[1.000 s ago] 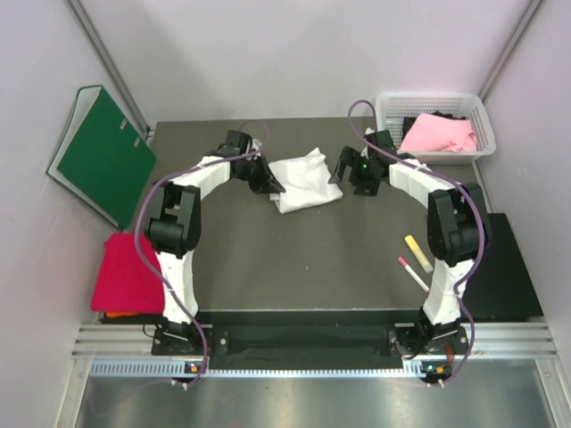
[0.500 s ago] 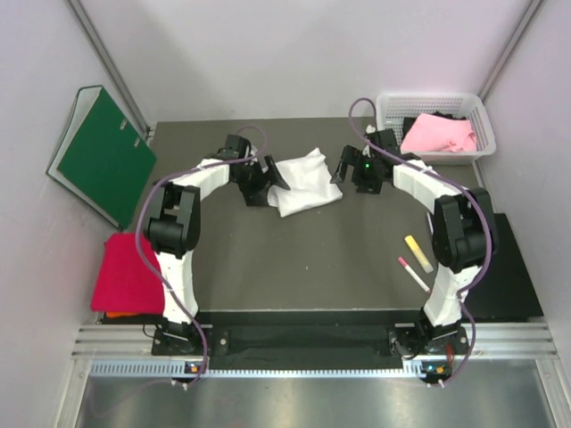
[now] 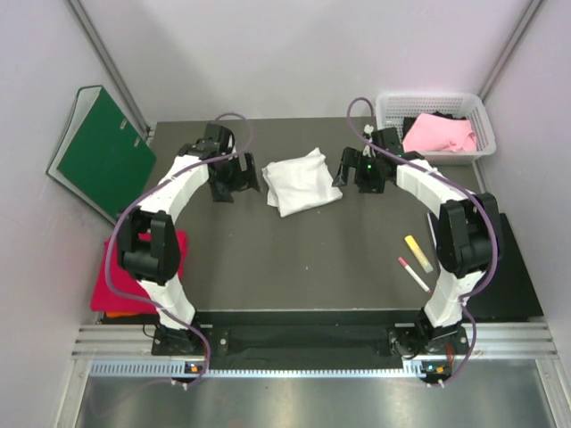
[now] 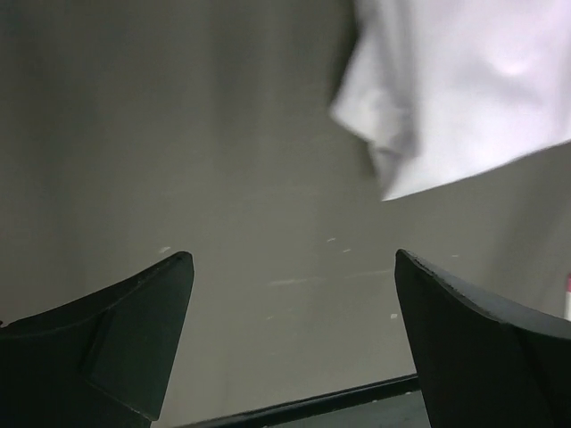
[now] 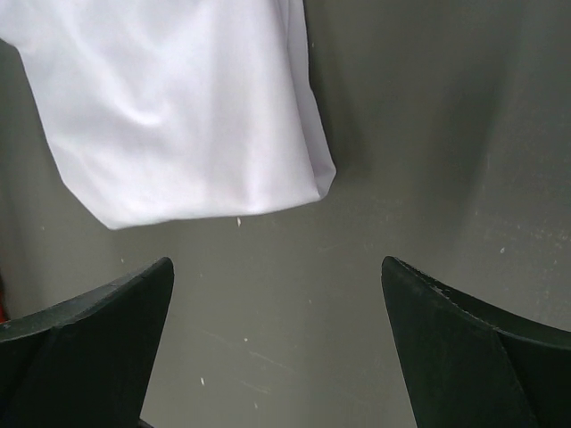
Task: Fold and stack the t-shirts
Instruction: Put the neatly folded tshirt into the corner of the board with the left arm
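A white t-shirt (image 3: 301, 180) lies folded into a small square at the back middle of the table; it also shows in the left wrist view (image 4: 464, 89) and the right wrist view (image 5: 178, 107). My left gripper (image 3: 234, 181) is open and empty, just left of it. My right gripper (image 3: 352, 174) is open and empty, just right of it. A crimson-red t-shirt (image 3: 120, 272) lies folded off the table's left edge, with an orange one (image 3: 125, 314) showing under it. A light pink t-shirt (image 3: 437, 134) sits crumpled in the white basket (image 3: 482, 120).
A green binder (image 3: 100, 153) leans against the left wall. A yellow marker (image 3: 417, 252) and a pink-tipped pen (image 3: 412, 273) lie on the right side of the table. A black pad (image 3: 504, 272) lies off the right edge.
My left gripper has drawn back leftward off the white t-shirt's left edge and now stands apart from it. The right gripper has barely moved.
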Robot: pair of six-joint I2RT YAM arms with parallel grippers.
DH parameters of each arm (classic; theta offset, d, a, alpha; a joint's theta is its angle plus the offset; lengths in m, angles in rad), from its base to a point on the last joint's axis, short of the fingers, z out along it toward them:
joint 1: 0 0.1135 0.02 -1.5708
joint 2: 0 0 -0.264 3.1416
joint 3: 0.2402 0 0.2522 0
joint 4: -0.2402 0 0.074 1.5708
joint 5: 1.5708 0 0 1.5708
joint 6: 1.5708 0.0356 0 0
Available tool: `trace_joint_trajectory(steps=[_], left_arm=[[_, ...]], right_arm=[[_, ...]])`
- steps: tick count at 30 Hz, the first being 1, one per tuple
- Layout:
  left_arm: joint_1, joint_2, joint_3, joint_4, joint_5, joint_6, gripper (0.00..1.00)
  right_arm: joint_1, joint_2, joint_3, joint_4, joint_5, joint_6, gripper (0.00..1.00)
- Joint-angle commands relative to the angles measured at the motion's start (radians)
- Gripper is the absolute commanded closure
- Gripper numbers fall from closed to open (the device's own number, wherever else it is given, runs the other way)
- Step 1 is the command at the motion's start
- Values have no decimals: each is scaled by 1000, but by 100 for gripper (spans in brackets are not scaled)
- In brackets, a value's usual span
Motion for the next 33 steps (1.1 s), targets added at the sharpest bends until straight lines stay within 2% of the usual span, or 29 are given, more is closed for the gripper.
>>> trace_joint_trajectory(steps=[1, 3, 4, 6, 12, 14, 17, 21, 25, 33], left_arm=[[48, -101, -39, -207, -196, 63, 1], [61, -147, -23, -303, -292, 68, 1], [62, -155, -13, -338, -383, 66, 1], [63, -166, 7, -433, -450, 66, 1], [60, -117, -40, -566, -681, 57, 1], [60, -105, -71, -548, -700, 63, 1], [58, -80, -78, -526, -640, 49, 1], [58, 27, -103, -587, -804, -64, 1], [57, 182, -100, -613, -887, -144, 1], [60, 312, -101, -592, -933, -188, 1]], right_arm=[[33, -28, 56, -75, -52, -76, 0], [56, -19, 72, -94, -54, -96, 0], [63, -14, 84, -108, -52, -101, 0], [79, 1, 93, -114, -54, -103, 0], [114, 44, 142, -149, -77, -110, 0], [117, 61, 156, -159, -84, -119, 0], [119, 70, 162, -178, -92, -135, 0], [119, 70, 155, -191, -95, -147, 0], [119, 76, 141, -179, -117, -141, 0], [117, 101, 170, -183, -131, -135, 0]])
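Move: The red t-shirt stack lies about 17 cm back, 24 cm left and 8 cm below the left gripper; the green folder leans some 24 cm beyond the stack. The white t-shirt's middle is 6 cm ahead and 14 cm right of the left gripper, 8 cm down. From the right gripper the white t-shirt is 3 cm ahead, 12 cm left and 6 cm down, with the basket 15 cm ahead and 18 cm right. Swing the open left gripper away from the white t-shirt, about 20 cm left and 12 cm back to the red stack, staying near level first, then sinking, and roll it some 70 degrees so its fingers point down and left. Meanwhile bring the open right gripper left and back over the white t-shirt's near right corner. ##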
